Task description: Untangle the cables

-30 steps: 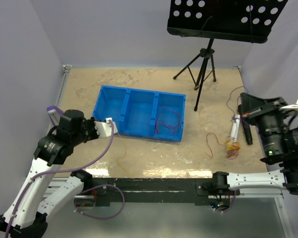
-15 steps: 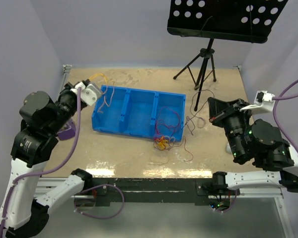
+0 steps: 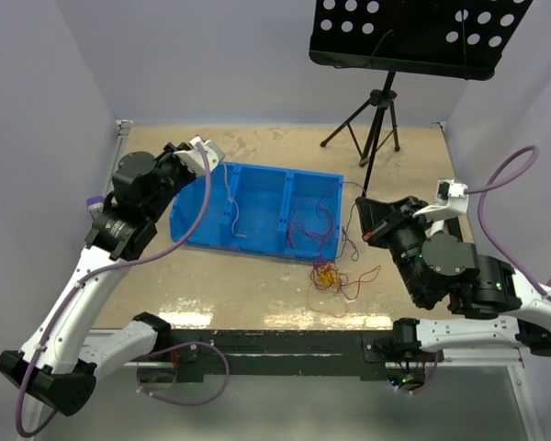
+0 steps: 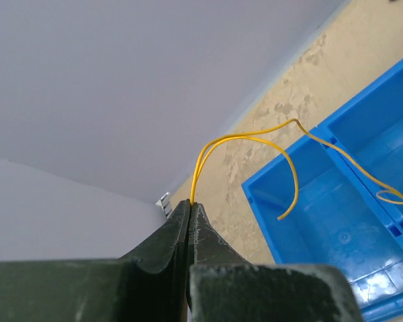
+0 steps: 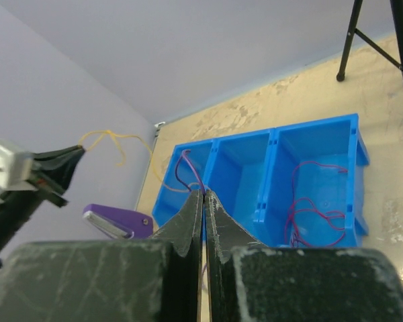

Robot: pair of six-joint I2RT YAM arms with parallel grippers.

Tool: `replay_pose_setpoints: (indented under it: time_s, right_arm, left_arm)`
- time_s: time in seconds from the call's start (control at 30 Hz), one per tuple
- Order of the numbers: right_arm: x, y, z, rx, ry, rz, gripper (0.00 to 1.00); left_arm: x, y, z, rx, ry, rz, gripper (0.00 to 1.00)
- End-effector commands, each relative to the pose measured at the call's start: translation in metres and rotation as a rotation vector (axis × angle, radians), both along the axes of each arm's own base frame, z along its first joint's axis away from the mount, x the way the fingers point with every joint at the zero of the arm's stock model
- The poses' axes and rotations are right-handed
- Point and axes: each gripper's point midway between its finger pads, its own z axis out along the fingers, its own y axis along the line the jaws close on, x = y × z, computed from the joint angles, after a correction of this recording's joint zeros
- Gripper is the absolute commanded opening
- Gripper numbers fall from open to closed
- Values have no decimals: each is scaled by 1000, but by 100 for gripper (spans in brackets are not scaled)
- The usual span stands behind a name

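Note:
My left gripper (image 4: 190,203) is shut on an orange-yellow cable (image 4: 242,137) that arcs away and runs down into the blue bin (image 4: 336,221). From above, the left gripper (image 3: 216,156) hangs over the bin's back left corner. My right gripper (image 5: 203,192) is shut on a purple cable (image 5: 185,164) that loops up from its tips. The right gripper (image 3: 360,216) sits just right of the bin (image 3: 257,243). A tangle of red and orange-yellow cables (image 3: 329,276) lies on the table in front of the bin. A red cable (image 5: 316,201) is coiled in the right compartment.
A black music stand tripod (image 3: 376,119) with its perforated desk (image 3: 413,37) stands at the back right. A purple-and-white object (image 5: 114,221) lies left of the bin. Walls close in on the left, back and right.
The left gripper has swung from the bin's left side up over its back left corner. The right arm has moved left towards the bin. The tangle now lies in front of the bin.

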Motion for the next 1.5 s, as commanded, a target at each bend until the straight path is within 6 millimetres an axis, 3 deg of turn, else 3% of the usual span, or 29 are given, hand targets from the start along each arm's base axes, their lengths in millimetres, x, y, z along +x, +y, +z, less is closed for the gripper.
replay_pose_setpoints:
  time_s: [0.0,0.13,0.4,0.47,0.57,0.8,1.07,1.23,1.47]
  right_arm:
    - [-3,-15,6,90,16,3,0]
    - [-4,-22,2,106,26,-1,0]
    - [-4,-19,-8,89,35,-4,0]
    - [-4,-18,-9,86,36,-3,0]
    - [-4,-16,-11,79,37,-2,0]
    - [-4,-18,-15,84,45,-5,0]
    - [-5,-19,-18,102,57,5,0]
    - [-6,-20,-16,110,58,11,0]
    - [-6,-20,-15,114,57,7,0]
  left_arm:
    - [14,12,21,-12,-106,81,0]
    - [15,9,44,-65,-140,77,0]
    - [2,9,117,-186,-250,54,0]
    - [1,13,126,-202,-272,76,0]
    - [4,19,122,-198,-281,115,0]
    - [20,17,64,-129,-190,138,0]
    - [43,25,-39,-7,-60,192,0]
    - [57,34,-92,40,16,222,0]
    - [42,9,-179,92,334,68,0]
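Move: My left hand still pinches the yellow cable high above the blue box. The box's left compartment lies about 8 cm ahead, roughly in line sideways and some 34 cm below. The middle compartment is 6 cm ahead and 11 cm right; the right one, holding red cable, 5 cm ahead and 23 cm right. The tangle lies 10 cm back and 26 cm right. From my right hand, the left compartment is about 22 cm ahead and 25 cm left, 38 cm down. I bounce the hanging yellow cable with my left hand: a small dip, up to about 11 cm above where I began, then a fast drop of nearly 27 cm towards the left compartment, easing about 5 cm forward. The fingers tip up, then down, swinging slightly counter-clockwise, and stay shut. My right hand keeps its pinch on the purple cable, shifting some 2 cm right and down. ##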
